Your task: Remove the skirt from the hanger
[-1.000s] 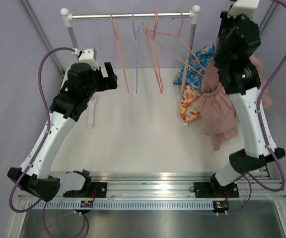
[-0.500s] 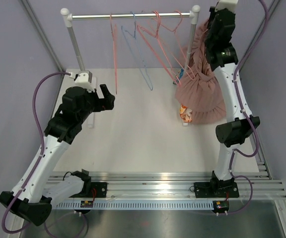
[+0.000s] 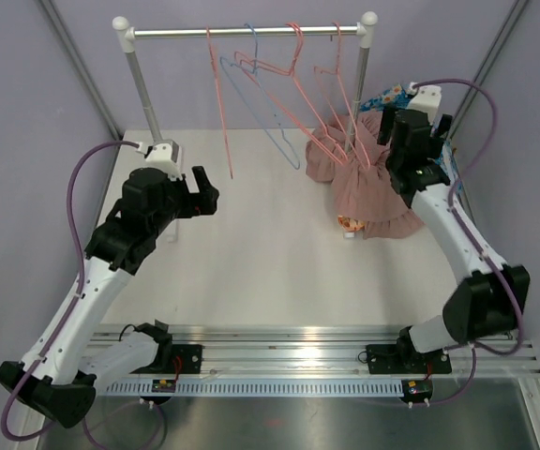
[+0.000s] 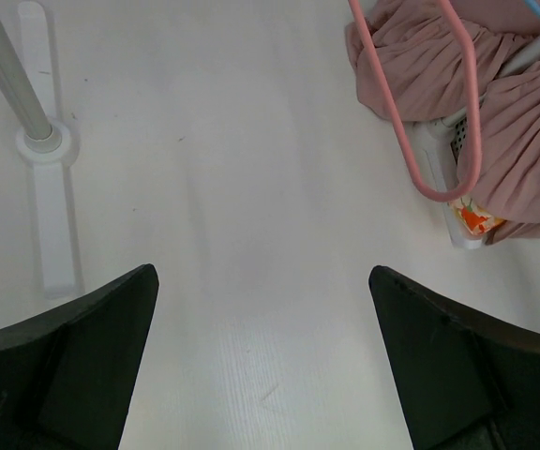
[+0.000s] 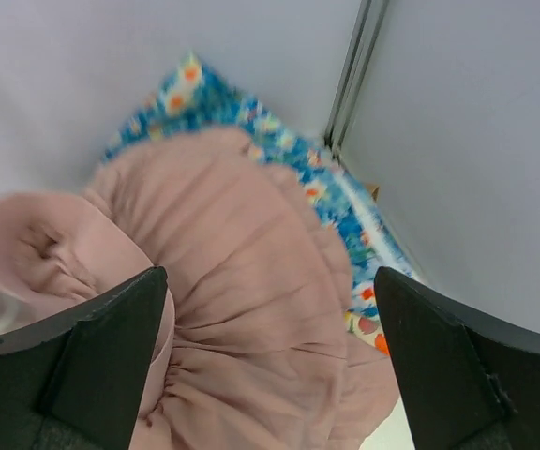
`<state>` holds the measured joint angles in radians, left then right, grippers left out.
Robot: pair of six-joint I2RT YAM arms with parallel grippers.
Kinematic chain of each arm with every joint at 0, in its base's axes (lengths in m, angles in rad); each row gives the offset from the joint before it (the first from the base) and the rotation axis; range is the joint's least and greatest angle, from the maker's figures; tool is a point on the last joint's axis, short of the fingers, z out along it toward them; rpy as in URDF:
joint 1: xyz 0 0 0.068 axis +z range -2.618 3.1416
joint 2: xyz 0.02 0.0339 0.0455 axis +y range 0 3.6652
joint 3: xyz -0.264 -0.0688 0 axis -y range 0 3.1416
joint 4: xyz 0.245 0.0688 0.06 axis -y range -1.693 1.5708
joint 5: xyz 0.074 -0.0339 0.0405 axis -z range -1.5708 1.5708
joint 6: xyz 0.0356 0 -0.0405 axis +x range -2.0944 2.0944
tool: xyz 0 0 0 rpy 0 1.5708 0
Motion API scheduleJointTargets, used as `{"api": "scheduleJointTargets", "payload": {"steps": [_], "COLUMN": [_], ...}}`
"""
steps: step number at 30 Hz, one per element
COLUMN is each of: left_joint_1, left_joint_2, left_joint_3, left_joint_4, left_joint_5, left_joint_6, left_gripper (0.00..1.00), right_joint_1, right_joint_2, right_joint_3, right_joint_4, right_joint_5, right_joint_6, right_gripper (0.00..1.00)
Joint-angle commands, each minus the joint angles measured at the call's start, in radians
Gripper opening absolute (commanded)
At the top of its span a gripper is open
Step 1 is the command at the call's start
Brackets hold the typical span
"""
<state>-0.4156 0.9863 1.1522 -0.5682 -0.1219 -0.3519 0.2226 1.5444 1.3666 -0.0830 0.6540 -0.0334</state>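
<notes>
The pink skirt lies in a heap on the table at the foot of the rack's right post, also seen as pink skirt and pink skirt. Pink hangers dangle from the rod just in front of it; one hanger loop hangs by the cloth. My right gripper hovers right above the skirt, open, with nothing between its fingers. Out over the bare table at the left, my left gripper is open and empty.
The rack's rod carries several pink hangers and a blue hanger. A blue floral garment lies behind the skirt by the right wall. The rack's left post and foot stand at the left.
The right gripper, shut on the skirt and held high, came down by the rack's right post and opened; the skirt now lies heaped. The hangers have swung. The left arm barely moved.
</notes>
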Motion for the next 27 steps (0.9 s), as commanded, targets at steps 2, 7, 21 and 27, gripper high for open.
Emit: {"api": "scheduleJointTargets", "payload": {"steps": [2,7,21,27], "left_joint_1": [-0.008,-0.011,-0.020,-0.028], "left_joint_2": [-0.063,-0.144,-0.558,-0.607], "left_joint_3": [0.049,0.027,-0.345,-0.348], "left_joint_4": [-0.048,-0.122,-0.029,-0.070], "left_joint_5": [-0.060,-0.127,-0.147,-0.214], "left_joint_6": [0.005,0.024,-0.010,-0.010], "left_gripper": [0.99,0.99,0.99,0.99], "right_joint_1": [0.001,0.003,0.001,0.001], "right_joint_2": [-0.339,-0.602,-1.266,-1.356], "right_joint_3": [-0.027,-0.113,-0.567,-0.571], "right_joint_4": [-0.026,-0.214,-0.478,-0.449], "right_joint_5": [-0.019,-0.181,-0.691,-0.685], "right_joint_6": [0.096,0.252,0.492,0.471], "right_gripper": [0.99,0.99,0.99,0.99]}}
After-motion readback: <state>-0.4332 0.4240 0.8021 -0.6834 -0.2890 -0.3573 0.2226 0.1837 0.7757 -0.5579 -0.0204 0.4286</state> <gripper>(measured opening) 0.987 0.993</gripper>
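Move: The pink skirt, already let go, lies spread over the pile about 17 cm below the right hand, its middle some 4 cm back and 7 cm left. The blue floral garment shows beneath it, about 5 cm ahead of the hand and 19 cm down; the rack's right post stands about 13 cm left, 1 cm back. From the left hand the skirt lies roughly 13 cm ahead, 40 cm right and 17 cm down; the leftmost pink hanger is about 13 cm ahead, 5 cm right, 10 cm higher. With its fingers still wide open and empty, the right hand pulls back some 30 cm from the skirt towards its own base, first climbing about 17 cm, then sinking to nearly its old height as it bears left by several centimetres, while the wrist turns counter-clockwise and rolls left side up, each by some 35 degrees. The left hand, also open and empty, backs away from the hangers by about 9 cm, drifting left and ending a little lower. ##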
